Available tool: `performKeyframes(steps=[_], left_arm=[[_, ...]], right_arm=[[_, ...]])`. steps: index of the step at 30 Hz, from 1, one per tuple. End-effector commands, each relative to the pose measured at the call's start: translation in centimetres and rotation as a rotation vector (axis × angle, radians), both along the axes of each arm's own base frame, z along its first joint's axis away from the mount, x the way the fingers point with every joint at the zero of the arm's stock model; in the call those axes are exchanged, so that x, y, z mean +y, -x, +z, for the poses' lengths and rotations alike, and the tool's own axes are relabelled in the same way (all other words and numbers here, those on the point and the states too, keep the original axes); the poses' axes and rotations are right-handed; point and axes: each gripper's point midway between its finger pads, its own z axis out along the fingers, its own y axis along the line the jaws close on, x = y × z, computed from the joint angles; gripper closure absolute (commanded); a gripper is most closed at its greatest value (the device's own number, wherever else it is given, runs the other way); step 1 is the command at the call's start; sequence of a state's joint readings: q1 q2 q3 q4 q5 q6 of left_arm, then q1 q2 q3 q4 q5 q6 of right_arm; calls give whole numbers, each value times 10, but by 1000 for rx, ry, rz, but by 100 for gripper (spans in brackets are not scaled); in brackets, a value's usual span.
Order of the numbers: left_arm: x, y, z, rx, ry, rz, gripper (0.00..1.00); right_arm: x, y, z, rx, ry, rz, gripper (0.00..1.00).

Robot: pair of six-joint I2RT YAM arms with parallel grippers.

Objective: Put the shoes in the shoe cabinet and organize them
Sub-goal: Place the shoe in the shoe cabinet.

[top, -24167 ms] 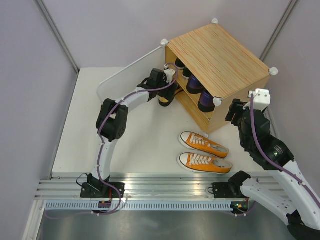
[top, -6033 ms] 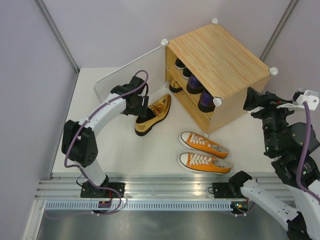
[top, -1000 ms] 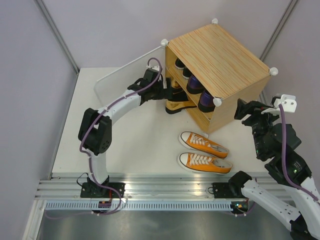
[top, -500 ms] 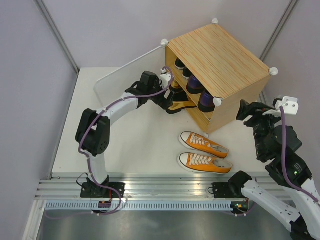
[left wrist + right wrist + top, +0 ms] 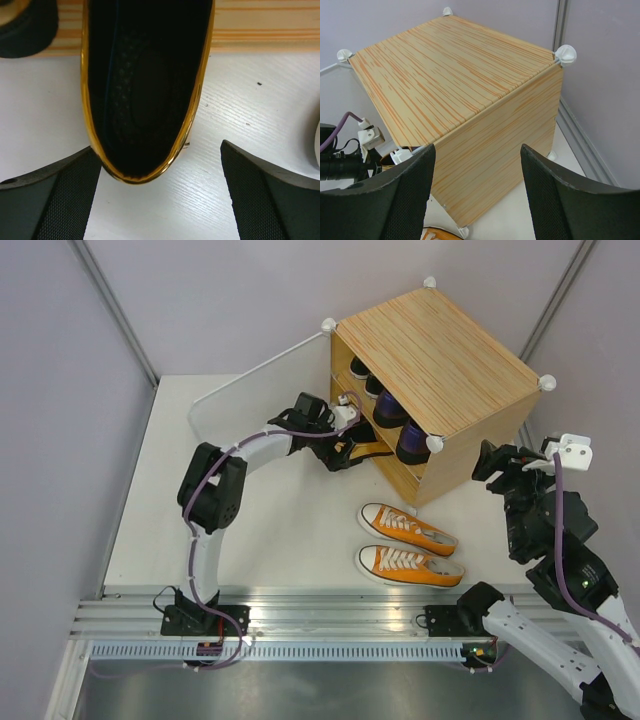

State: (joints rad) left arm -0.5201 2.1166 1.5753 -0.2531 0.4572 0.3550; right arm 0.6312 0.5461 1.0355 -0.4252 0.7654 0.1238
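Observation:
The wooden shoe cabinet (image 5: 440, 350) stands at the back right with its white door panel (image 5: 255, 385) swung open to the left. Glossy purple loafers (image 5: 392, 412) and darker shoes (image 5: 359, 367) sit on its inner shelf. One gold pump (image 5: 358, 451) lies at the mouth of the lower compartment. In the left wrist view its heel (image 5: 145, 90) lies between the fingers of my open left gripper (image 5: 159, 155), close to the left one. Two orange sneakers (image 5: 405, 528) lie on the table in front. My right gripper (image 5: 503, 464) hovers open beside the cabinet's side (image 5: 495, 150).
A second dark-soled shoe with a gold rim (image 5: 25, 22) lies just left of the pump at the cabinet's wooden edge (image 5: 260, 25). The white table (image 5: 270, 530) ends at grey walls on the left and behind. A metal rail (image 5: 320, 605) runs along the near edge.
The left arm's elbow has swung right and its wrist has come round behind the pump's heel. The pump has stayed at the cabinet's mouth. The right gripper has drifted slightly.

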Motion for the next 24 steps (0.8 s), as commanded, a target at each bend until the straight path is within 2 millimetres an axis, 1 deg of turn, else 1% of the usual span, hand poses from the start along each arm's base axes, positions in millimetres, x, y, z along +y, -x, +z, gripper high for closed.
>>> performKeyframes(steps=[1,2,6,11,14,15,18,21,22,24], left_arm=[[-13,-9,16,-63,38,-83,1],[-14,-10,12,-56,35,-81,1],[-19,-9,5,-46,25,-81,1],[-21,-10,-4,-45,7,-52,6],[-25,-8,-12,-37,0,-53,8],[-26,-7,-18,-38,-14,-52,8],[-27,-6,-22,-22,-15,-43,10],[-26,-10,-23,-23,-23,-15,20],[-26,-11,-22,-21,-23,-1,28],[-23,-14,-20,-25,-28,23,39]], right_arm=[[-1,-2,3,-12,11,-17,27],[-1,-2,3,-12,11,-16,27],[-1,-3,3,-12,14,-19,27],[-1,-3,4,-16,14,-21,27],[-1,-3,3,-15,19,-20,27],[-1,-2,4,-17,18,-20,27],[-1,-2,4,-18,22,-20,27],[-2,-1,5,-20,24,-22,27],[-2,-1,6,-22,22,-22,27],[-2,0,6,-23,23,-21,27]])
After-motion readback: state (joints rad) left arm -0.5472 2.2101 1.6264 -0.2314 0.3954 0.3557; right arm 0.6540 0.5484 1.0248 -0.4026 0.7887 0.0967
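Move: The gold shoe sits in the bottom of the cabinet with its heel towards the left gripper. Its middle lies about 8 cm to the right and 3 cm ahead, a couple of centimetres below. The other gold shoe is about 9 cm farther out than this one and 4 cm left of it. The nearer purple shoe stands some 14 cm right, 1 cm ahead and 12 cm higher than the gripper. From the right hand the aimed-at gold shoe is roughly 24 cm ahead, 19 cm left and 34 cm below. Lower the left gripper about 3 cm over the gold shoe's heel, easing it about a centimetre right and forward towards the cabinet, with its tilt nearly unchanged. Keep the fingers wide until they straddle the heel, then start closing, mostly at the end, to roughly two thirds open, so the pads come against both sides of the heel. ##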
